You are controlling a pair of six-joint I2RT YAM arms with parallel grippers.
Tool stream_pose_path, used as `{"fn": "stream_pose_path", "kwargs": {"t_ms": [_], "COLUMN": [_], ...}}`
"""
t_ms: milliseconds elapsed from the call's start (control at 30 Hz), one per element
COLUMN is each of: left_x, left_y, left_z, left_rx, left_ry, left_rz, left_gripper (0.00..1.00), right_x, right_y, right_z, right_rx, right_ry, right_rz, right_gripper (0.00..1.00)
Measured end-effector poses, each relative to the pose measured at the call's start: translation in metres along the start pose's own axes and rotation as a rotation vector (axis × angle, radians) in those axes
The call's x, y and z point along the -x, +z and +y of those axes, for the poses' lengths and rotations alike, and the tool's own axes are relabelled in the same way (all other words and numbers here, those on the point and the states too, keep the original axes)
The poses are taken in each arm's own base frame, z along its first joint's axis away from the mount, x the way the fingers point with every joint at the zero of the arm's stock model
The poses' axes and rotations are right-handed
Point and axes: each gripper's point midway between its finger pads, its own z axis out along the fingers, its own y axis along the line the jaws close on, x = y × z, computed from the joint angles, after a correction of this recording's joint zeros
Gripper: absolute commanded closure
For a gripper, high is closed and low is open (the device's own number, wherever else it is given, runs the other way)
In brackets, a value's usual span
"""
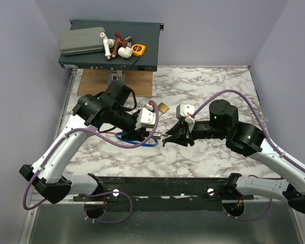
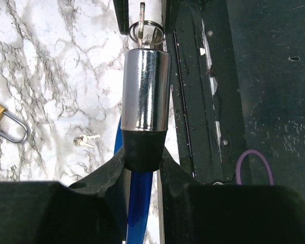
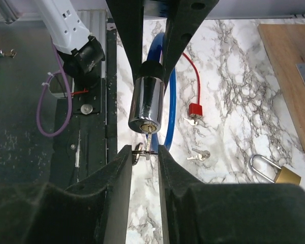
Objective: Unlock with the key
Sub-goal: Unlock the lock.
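My left gripper (image 2: 142,158) is shut on the black rubber end of the blue cable lock's chrome cylinder (image 2: 145,86), holding it level above the marble. The blue cable (image 3: 169,101) loops away beneath it. A small silver key (image 3: 149,136) on a wire ring sits in the cylinder's keyhole. In the right wrist view my right gripper (image 3: 145,150) brackets the key's head. Its jaws stand narrow with a gap on each side of the key, and the ring reaches across to the left finger. From above, the two grippers (image 1: 151,133) (image 1: 168,137) meet nose to nose at mid-table.
A brass padlock (image 1: 163,107) lies just behind the grippers. A small red padlock (image 3: 194,109) on a thin red cable lies on the marble, with a pair of small loose keys (image 3: 199,155) close by. A wooden board (image 1: 117,81) and a dark shelf (image 1: 142,38) of clutter stand at the back.
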Motion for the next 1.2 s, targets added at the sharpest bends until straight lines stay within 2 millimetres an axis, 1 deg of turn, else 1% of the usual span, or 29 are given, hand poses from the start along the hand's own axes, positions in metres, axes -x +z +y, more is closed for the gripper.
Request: {"fn": "stream_pose_path", "kwargs": {"t_ms": [100, 233, 333, 367, 533, 800, 933, 1000, 1100, 1200], "left_x": [0.002, 0.002, 0.001, 0.000, 0.000, -0.003, -0.005, -0.007, -0.010, -0.015], "left_y": [-0.001, -0.001, 0.000, 0.000, 0.000, 0.000, 0.001, 0.002, 0.002, 0.000], "left_z": [0.000, 0.000, 0.000, 0.000, 0.001, 0.001, 0.004, 0.007, 0.013, 0.019], "left_rx": [-0.001, -0.004, -0.007, -0.007, -0.010, -0.012, 0.010, 0.030, 0.070, 0.108], "left_ry": [0.001, -0.006, -0.012, -0.013, -0.019, -0.050, -0.068, -0.066, -0.049, -0.035], "left_rz": [-0.002, 0.000, 0.003, 0.004, 0.007, 0.023, 0.042, 0.064, 0.096, 0.134], "left_gripper": [1.00, 1.00, 1.00, 1.00, 1.00, 1.00, 1.00, 1.00, 1.00, 1.00], "right_x": [-0.003, -0.005, -0.003, -0.003, -0.002, -0.011, -0.018, -0.024, -0.035, -0.040], "right_y": [0.003, 0.005, 0.005, 0.005, 0.006, 0.013, 0.023, 0.028, 0.036, 0.040], "right_z": [-0.001, -0.002, -0.003, -0.004, -0.005, -0.007, -0.011, -0.013, -0.018, -0.022], "right_rx": [0.002, -0.002, -0.008, -0.010, -0.018, -0.020, -0.029, -0.035, -0.049, -0.057], "right_ry": [0.006, 0.006, 0.002, 0.001, -0.001, 0.047, 0.098, 0.134, 0.192, 0.234], "right_rz": [0.010, 0.011, 0.005, 0.003, -0.011, 0.002, 0.022, 0.047, 0.088, 0.104], "right_gripper": [0.80, 0.82, 0.93, 0.99, 0.99, 0.99, 1.00, 0.99, 0.99, 0.99]}}
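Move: Between the right fingertips, practically at the hand point, sits the key standing in the blue cable lock's end; the lock's metal barrel is about 4 cm to that hand's left. On the table some 30 cm below, the loose keys lie about 10 cm ahead and 8 cm left, the red padlock about 11 ahead and 17 left, the brass padlock some 24 straight ahead. From the left hand, which already holds the lock, the key is about 6 cm to the right. Closing on the key at the lock's end, the right fingers narrow, then shut fully as the hand works about 5 cm down, 3 cm forward and some 2.5 cm left, up against the barrel, its wrist rolling roughly 15 degrees with the front side going down. The left hand keeps its grip on the lock's collar but late on shifts 2 cm forward and slightly down, tilting about 10 degrees. ##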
